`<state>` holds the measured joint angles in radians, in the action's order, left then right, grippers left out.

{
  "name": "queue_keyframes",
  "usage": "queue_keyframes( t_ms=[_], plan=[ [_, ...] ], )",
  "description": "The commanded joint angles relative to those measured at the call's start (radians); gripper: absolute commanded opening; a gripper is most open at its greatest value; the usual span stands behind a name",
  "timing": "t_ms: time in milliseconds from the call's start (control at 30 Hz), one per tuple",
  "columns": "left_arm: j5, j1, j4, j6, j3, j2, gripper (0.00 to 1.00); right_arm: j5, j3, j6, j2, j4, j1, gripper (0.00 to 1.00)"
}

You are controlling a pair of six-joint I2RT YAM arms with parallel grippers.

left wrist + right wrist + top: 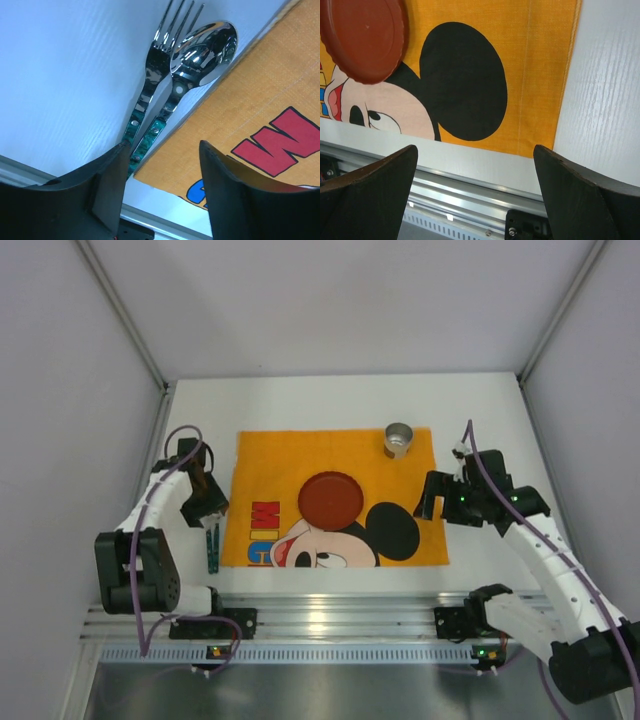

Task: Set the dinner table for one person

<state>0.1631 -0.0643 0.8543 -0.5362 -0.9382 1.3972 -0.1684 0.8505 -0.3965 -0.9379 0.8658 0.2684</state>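
The white dinner table (330, 400) carries an orange cartoon-mouse cloth (270, 455) with a red plate (331, 498) in its middle and a metal cup (398, 439) at its far right corner. A fork (150, 75) and a spoon (205, 47) with green handles lie side by side on the table along the cloth's left edge (212, 548). My left gripper (210, 512) (162, 145) hangs just over their handles, open, holding nothing. My right gripper (432, 502) (475, 148) is wide open over the cloth's near right corner (540, 75), with the plate (362, 37) to its left.
A ribbed aluminium rail (330, 615) (470, 190) runs along the table's near edge, with both arm bases on it. Grey walls close in the left, right and back sides. Bare white tabletop (605, 100) lies right of the cloth.
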Motion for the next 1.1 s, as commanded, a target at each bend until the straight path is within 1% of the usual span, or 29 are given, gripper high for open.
queue_keyframes(
  t_ms=[0,133,433,667,700,767,800,833,933,1000,1033,1067],
  plan=[
    [-0.04,0.0,-0.049,0.033,0.001,0.034,0.58,-0.007,0.025,0.002,-0.013,-0.05,0.009,1.0],
    [-0.024,0.0,-0.07,0.038,0.004,0.083,0.51,0.004,0.025,0.004,-0.007,-0.047,0.011,1.0],
    [-0.007,0.0,-0.112,0.062,0.006,0.173,0.45,0.033,0.004,0.004,0.014,-0.033,0.009,1.0],
    [0.027,-0.005,-0.135,0.082,0.009,0.227,0.42,0.044,0.01,-0.01,-0.004,-0.034,0.009,1.0],
    [0.032,-0.008,-0.138,0.087,0.009,0.233,0.39,0.047,0.01,-0.011,-0.007,-0.036,0.009,1.0],
    [0.032,-0.009,-0.15,0.091,0.012,0.253,0.35,0.049,0.012,-0.011,-0.015,-0.034,0.011,1.0],
    [0.03,-0.012,-0.155,0.094,0.012,0.261,0.31,0.052,0.015,-0.015,-0.016,-0.036,0.009,1.0],
    [0.03,-0.012,-0.156,0.096,0.009,0.278,0.21,0.053,0.013,-0.015,-0.018,-0.036,0.009,1.0],
    [0.038,-0.022,-0.162,0.1,-0.007,0.31,0.07,0.058,0.018,-0.021,-0.032,-0.036,0.009,1.0],
    [0.039,-0.031,-0.173,0.111,-0.016,0.325,0.06,0.059,0.024,-0.024,-0.036,-0.036,0.009,1.0],
    [0.042,-0.035,-0.176,0.116,-0.02,0.341,0.01,0.06,0.025,-0.028,-0.038,-0.037,0.009,1.0],
    [0.05,-0.038,-0.176,0.12,-0.03,0.351,0.0,0.061,0.03,-0.03,-0.042,-0.039,0.009,1.0]
  ],
)
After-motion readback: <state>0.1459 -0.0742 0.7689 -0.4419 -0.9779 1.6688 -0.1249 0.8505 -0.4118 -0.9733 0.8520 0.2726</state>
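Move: The spoon lies almost directly beneath the left hand, its middle about 6 cm down, 1 cm back and 1 cm to the left, with its bowl pointing outward. The fork is right beside it, roughly 3 cm left of the hand and 2 cm back. The plate is some 24 cm to the hand's right and 5 cm farther out. From the right hand, the spoon is about 45 cm left, 2 cm ahead and 13 cm down. The left fingers pinch the spoon at its neck, just behind the bowl. To get there the half-open left hand sinks about 5 cm almost straight down, easing slightly forward, while the fingertips tilt some 10 degrees back towards the base; the fingers narrow on the way and close fully once the hand is down. ##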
